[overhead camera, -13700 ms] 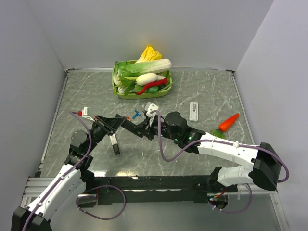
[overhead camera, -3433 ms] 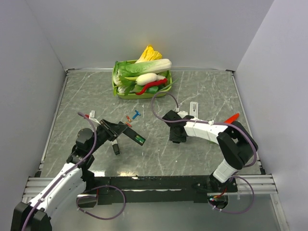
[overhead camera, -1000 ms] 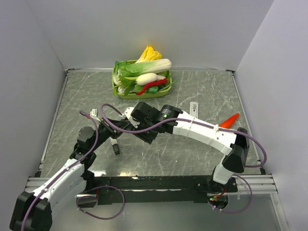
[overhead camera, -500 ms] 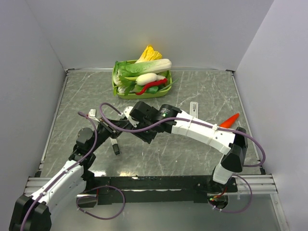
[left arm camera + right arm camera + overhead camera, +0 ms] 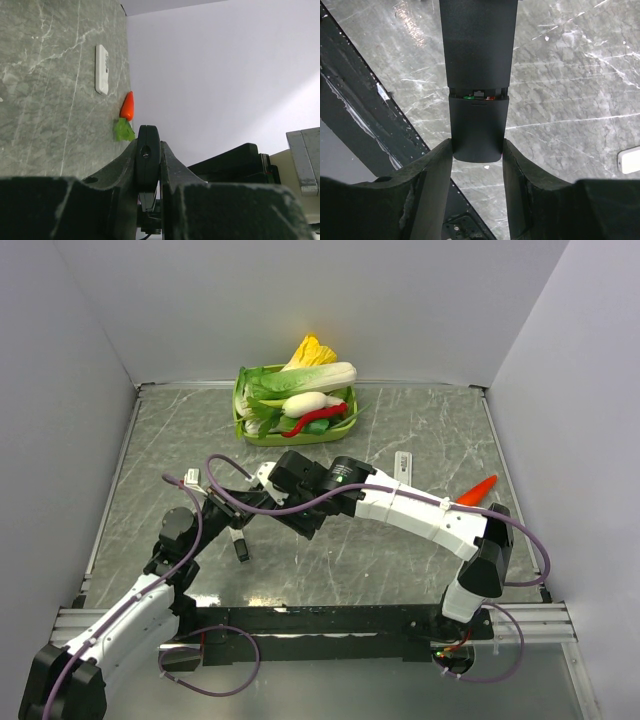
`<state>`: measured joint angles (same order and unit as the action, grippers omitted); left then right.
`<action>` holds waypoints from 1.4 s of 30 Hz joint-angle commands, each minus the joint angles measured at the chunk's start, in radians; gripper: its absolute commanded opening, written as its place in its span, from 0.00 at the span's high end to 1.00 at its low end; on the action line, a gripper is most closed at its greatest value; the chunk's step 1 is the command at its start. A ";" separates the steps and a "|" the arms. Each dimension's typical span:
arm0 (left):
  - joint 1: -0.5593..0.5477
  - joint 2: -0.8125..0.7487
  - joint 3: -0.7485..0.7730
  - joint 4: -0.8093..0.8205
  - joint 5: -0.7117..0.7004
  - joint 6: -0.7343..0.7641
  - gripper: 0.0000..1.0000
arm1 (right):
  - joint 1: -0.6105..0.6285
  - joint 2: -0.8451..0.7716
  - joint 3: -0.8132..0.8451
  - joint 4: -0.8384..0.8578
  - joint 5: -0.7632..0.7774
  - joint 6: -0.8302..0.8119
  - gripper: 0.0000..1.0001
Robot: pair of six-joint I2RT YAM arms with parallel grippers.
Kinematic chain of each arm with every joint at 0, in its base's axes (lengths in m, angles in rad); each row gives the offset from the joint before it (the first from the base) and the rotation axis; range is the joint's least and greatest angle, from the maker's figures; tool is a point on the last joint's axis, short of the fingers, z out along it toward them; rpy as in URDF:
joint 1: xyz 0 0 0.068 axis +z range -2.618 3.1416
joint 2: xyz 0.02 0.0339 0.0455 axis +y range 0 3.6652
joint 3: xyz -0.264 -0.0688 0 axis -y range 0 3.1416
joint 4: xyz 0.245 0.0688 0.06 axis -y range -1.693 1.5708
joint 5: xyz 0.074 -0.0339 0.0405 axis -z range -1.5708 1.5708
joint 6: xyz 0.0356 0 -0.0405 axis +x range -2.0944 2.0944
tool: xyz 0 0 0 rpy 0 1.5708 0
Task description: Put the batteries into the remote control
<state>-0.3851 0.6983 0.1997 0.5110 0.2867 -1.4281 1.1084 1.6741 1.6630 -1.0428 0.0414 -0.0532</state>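
Note:
My left gripper (image 5: 226, 508) (image 5: 149, 151) is shut on one end of the black remote control (image 5: 148, 136), which shows edge-on between its fingers and is held above the table. In the right wrist view the remote (image 5: 476, 45) runs up the image from between the fingers. Its battery cover (image 5: 479, 122) sits almost closed, and slivers of a green battery (image 5: 469, 97) and a red battery (image 5: 490, 98) show in the gap. My right gripper (image 5: 477, 143) (image 5: 296, 518) has its fingers at the two sides of the cover end.
A green basket (image 5: 290, 440) of vegetables stands at the back. A white remote (image 5: 402, 468) (image 5: 101, 69) and an orange carrot (image 5: 478, 488) (image 5: 126, 106) lie at the right. A small black-and-white piece (image 5: 240, 545) lies on the table under the left gripper.
The right gripper has come back to the remote. The left arm and the remote have stayed in place.

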 commanded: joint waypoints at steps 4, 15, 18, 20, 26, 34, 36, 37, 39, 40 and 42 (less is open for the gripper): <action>-0.008 -0.019 0.006 0.109 0.014 -0.051 0.99 | 0.007 0.006 0.044 -0.029 0.020 -0.016 0.47; -0.008 -0.023 0.007 0.077 0.014 -0.034 0.99 | 0.007 0.001 0.081 -0.048 0.031 -0.023 0.41; -0.008 -0.022 0.004 0.073 0.012 -0.028 0.99 | 0.007 -0.001 0.099 -0.054 0.031 -0.025 0.35; -0.008 -0.022 0.003 0.072 0.012 -0.026 0.99 | 0.007 -0.004 0.107 -0.059 0.029 -0.030 0.25; -0.009 -0.025 -0.005 0.078 0.014 -0.023 0.99 | 0.005 -0.020 0.138 -0.048 0.034 -0.004 0.11; -0.009 -0.028 -0.008 0.115 0.025 -0.025 0.99 | -0.051 -0.077 0.090 0.036 0.057 0.079 0.12; -0.009 -0.028 -0.006 0.119 0.028 -0.025 0.99 | -0.065 -0.089 0.066 0.053 0.063 0.095 0.12; -0.009 -0.028 -0.005 0.124 0.032 -0.025 0.99 | -0.073 -0.094 0.055 0.075 0.060 0.108 0.12; -0.009 -0.028 -0.005 0.130 0.034 -0.028 0.99 | -0.094 -0.105 0.031 0.090 0.043 0.119 0.12; -0.009 -0.029 -0.005 0.136 0.034 -0.029 0.99 | -0.099 -0.108 0.023 0.098 0.038 0.124 0.12; -0.011 -0.033 -0.005 0.136 0.032 -0.034 0.99 | -0.107 -0.106 0.009 0.107 0.035 0.127 0.12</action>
<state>-0.3897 0.6884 0.1925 0.5625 0.2981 -1.4517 1.0187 1.6394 1.6924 -0.9794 0.0631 0.0387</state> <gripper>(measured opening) 0.211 0.880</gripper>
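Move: The right fingers are still pinching the free end of the black remote's battery cover, whose middle lies some 2 cm left and 1 cm ahead at hand height. The remote body continues from it, centred about 4 cm ahead and 7 cm left. On the table about 18 cm below, the white remote lies roughly 22 cm right and 15 cm ahead. From the left hand, which grips the body, the cover is some 8 cm right, 4 cm back and about level. Letting go of both edges of the battery cover, the right fingers spread wide while the hand lifts about 3 cm off the remote's end. It then swings forward some 4 cm, staying high, with the wrist turning about 10 degrees clockwise and rolling slightly. The left hand keeps its grip on the remote body, easing up about 1 cm. ##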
